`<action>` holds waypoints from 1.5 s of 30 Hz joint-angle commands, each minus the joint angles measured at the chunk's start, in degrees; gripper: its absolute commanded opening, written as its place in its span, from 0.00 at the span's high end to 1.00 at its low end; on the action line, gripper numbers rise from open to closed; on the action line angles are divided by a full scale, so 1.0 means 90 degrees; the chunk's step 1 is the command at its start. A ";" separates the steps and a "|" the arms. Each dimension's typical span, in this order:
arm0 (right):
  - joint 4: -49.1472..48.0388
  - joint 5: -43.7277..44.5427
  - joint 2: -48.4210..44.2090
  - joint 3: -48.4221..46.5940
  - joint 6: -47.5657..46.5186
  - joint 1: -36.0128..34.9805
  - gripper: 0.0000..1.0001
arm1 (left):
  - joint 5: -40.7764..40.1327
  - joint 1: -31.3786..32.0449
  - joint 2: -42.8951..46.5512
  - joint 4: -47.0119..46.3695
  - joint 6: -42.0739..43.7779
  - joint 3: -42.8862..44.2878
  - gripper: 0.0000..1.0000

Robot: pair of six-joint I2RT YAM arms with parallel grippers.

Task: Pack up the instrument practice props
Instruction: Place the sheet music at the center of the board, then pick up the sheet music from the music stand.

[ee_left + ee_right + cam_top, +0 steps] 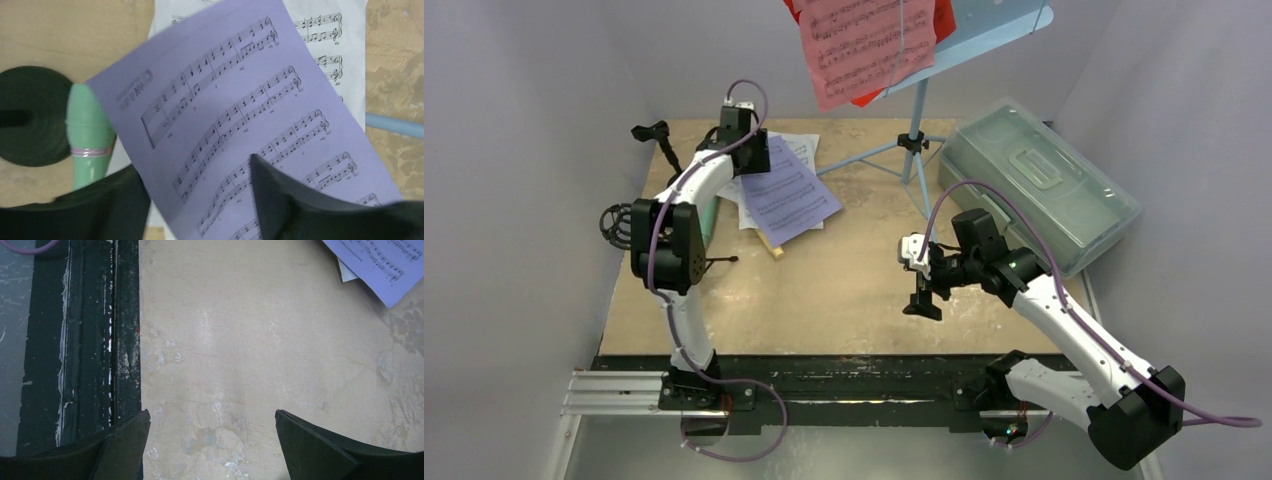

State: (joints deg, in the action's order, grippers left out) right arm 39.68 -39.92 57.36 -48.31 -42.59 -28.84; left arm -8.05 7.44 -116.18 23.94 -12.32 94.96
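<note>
My left gripper [752, 158] [195, 187] hangs at the back left over the lilac music sheet [789, 195] [225, 110]. Its jaws stand apart and the sheet runs loosely between them. The lilac sheet lies tilted on a white music sheet [802, 150] [327, 35]. A teal microphone [89, 135] lies beside a black round base [30, 120] just left of the sheets. The light-blue music rack [984, 35] stands on tripod legs [919, 145], with a pink sheet [864, 45] and a red sheet [944, 18] on it. My right gripper [921, 290] [212, 440] is open over bare table.
A translucent grey-green box [1044, 185] with its lid on sits at the right. A black microphone stand stands in the back-left corner. One blue rack leg [395, 125] runs close to the sheets. The black rail [100, 330] borders the near edge.
</note>
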 commanded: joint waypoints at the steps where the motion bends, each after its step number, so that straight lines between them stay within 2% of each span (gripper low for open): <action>1: -0.0150 0.0079 0.0018 -0.0022 0.0054 0.0012 0.01 | -0.0453 -0.0053 0.1242 -0.0754 -0.0093 -0.0555 0.27; 4: -0.0151 0.0117 0.0018 -0.0022 0.0054 0.0012 0.01 | -0.0490 -0.0065 0.2160 -0.1278 -0.0446 -0.1272 0.02; 5: -0.0159 0.0134 0.0015 -0.0027 0.0054 0.0019 0.01 | -0.0494 -0.0079 0.2450 -0.1443 -0.0617 -0.1530 0.00; 9: -0.0171 0.0181 -0.0018 -0.0022 0.0064 0.0054 0.01 | 0.0316 -0.0199 0.3600 -0.1892 -0.1012 -0.2678 0.00; 17: -0.0185 0.0224 -0.0039 -0.0022 0.0064 0.0137 0.01 | 0.1946 -0.0212 0.5480 -0.2111 -0.1548 -0.4580 0.00; 20: -0.0190 0.0227 -0.0033 -0.0017 0.0064 0.0182 0.01 | 0.2371 -0.0212 0.6168 -0.2046 -0.1661 -0.5070 0.03; 27: -0.0199 0.0246 -0.0027 -0.0022 0.0064 0.0291 0.01 | 0.3097 -0.0212 0.7381 -0.1858 -0.1986 -0.5966 0.02; 33: -0.0200 0.0246 0.0003 -0.0015 0.0064 0.0352 0.01 | 0.3792 -0.0212 0.7782 -0.1975 -0.2524 -0.6582 0.00; 45: -0.0221 0.0284 0.0073 -0.0008 0.0064 0.0392 0.01 | 0.4777 -0.0193 0.8404 -0.2140 -0.2654 -0.7140 0.02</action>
State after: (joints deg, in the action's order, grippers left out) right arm 38.96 -38.02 57.63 -48.31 -42.44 -25.54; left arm 30.17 5.65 -43.99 8.10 -34.79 32.36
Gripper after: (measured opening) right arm 0.987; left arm 0.986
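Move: The purple music sheet lies between the half-open fingers of my left hand at its left edge; its middle is about 5 cm to my right, 3 cm back and 3 cm lower. The white sheets beneath it centre some 4 cm right and 2 cm ahead. The mint microphone lies around 11 cm left and 6 cm back, the black mic stand roughly 17 cm left, level with me. From my right hand the purple sheet is about 28 cm ahead, 28 cm left, 10 cm lower. I open the left fingers the rest of the way to let go of the purple sheet's edge, and lift off quickly, rising about 15 cm while already drawing back. Then I carry the hand on back towards my base, some 27 cm in all and slightly right, sinking again partway; the wrist tips up and rolls left-side-down about 40 degrees, fingers wide open. ##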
